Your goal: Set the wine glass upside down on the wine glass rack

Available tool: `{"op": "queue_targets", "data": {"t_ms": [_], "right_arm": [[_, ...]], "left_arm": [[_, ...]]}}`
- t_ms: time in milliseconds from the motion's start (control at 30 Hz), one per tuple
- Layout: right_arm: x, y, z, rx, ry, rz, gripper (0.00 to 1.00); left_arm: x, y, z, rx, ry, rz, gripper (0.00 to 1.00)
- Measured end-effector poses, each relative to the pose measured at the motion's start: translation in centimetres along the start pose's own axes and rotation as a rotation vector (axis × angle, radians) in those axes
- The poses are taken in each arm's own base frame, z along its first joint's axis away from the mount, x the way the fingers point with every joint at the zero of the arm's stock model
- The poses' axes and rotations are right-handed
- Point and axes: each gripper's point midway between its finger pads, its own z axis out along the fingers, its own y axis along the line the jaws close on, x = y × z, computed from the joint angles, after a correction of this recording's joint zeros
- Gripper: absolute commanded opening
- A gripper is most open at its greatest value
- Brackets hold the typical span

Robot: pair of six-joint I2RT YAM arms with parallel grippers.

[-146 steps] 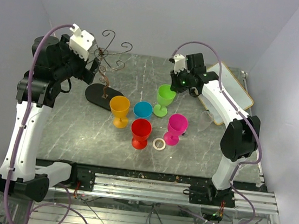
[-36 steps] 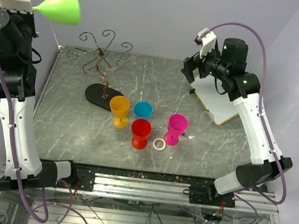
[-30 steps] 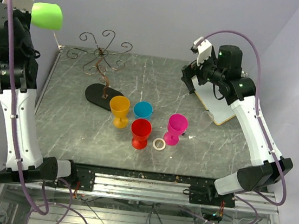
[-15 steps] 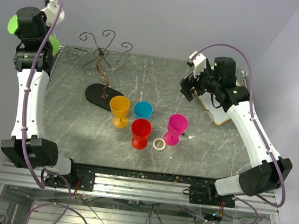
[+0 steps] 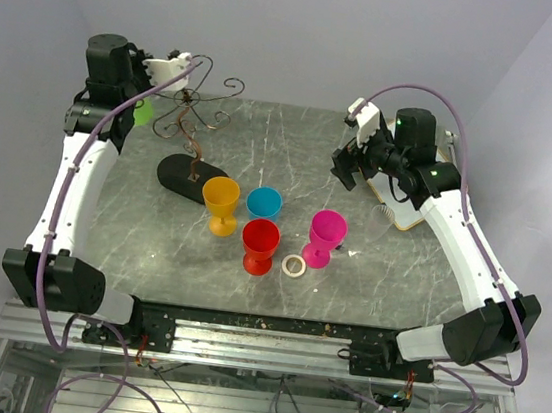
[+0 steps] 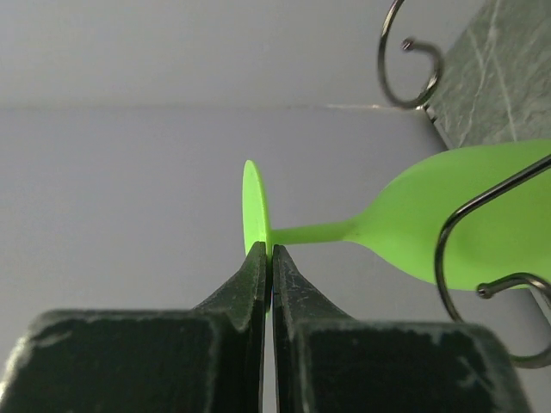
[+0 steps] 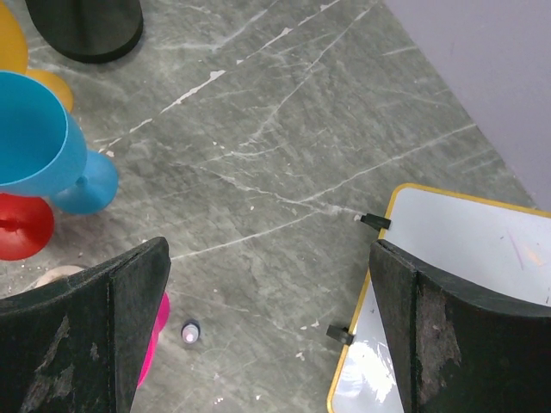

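Note:
My left gripper (image 6: 269,251) is shut on the edge of the thin round foot of a lime-green wine glass (image 6: 465,215). The glass's stem and bowl stretch out to the right. Curled dark wire arms of the wine glass rack (image 6: 448,258) cross in front of the bowl, and I cannot tell whether they touch it. From above, only part of the green wine glass (image 5: 142,113) shows, left of the wine glass rack (image 5: 193,106). The rack stands on its black oval base (image 5: 191,174). My right gripper (image 7: 269,258) hangs open and empty over the table's right half.
Orange (image 5: 220,200), blue (image 5: 263,202), red (image 5: 260,240) and pink (image 5: 326,233) glasses stand upright mid-table. A pale ring (image 5: 294,265) lies beside the pink one. A yellow-edged white board (image 5: 413,198) lies at the right, under my right arm.
My left arm has swung across from the left to the rack's curled arms, carrying the green glass. The right arm has risen away from the table.

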Motion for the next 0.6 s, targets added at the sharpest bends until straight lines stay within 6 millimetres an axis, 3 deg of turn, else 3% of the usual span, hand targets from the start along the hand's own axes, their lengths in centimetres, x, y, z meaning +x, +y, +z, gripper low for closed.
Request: {"op": "queue_targets", "data": {"t_ms": [300,600], "right_arm": [[0.4,0.4,0.2,-0.016,0.004,0.0,1.0],[0.3,0.5,0.2,-0.025,0.0,-0.001,1.0]], "left_arm": [[-4.3,-0.9,-0.1,0.069,-0.148,0.112,0.07],[-6.7,-3.2,1.0,0.137,-0.207,0.179,0.07]]}}
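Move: My left hand already holds the green wine glass upside down by its foot. The hub of the wine glass rack is about 12 cm to this hand's right, nearly level with it front to back and some 10 cm lower. The rack base is 40 cm below this hand, under the hub. Farther right, low on the table, are the orange glass, about 19 cm right and 14 cm back, and the blue glass, 28 cm right and 13 cm back. From my right hand, the hub is about 33 cm left, 8 cm ahead, around the same height. Still pinching the green glass by its foot, I carry it to the right with my left hand, about 7 cm, in among the rack's curled hooks. I turn the hand about 15 degrees clockwise as I go; I stay nearly level at first, then ease down and slightly forward by some 2 cm each. ##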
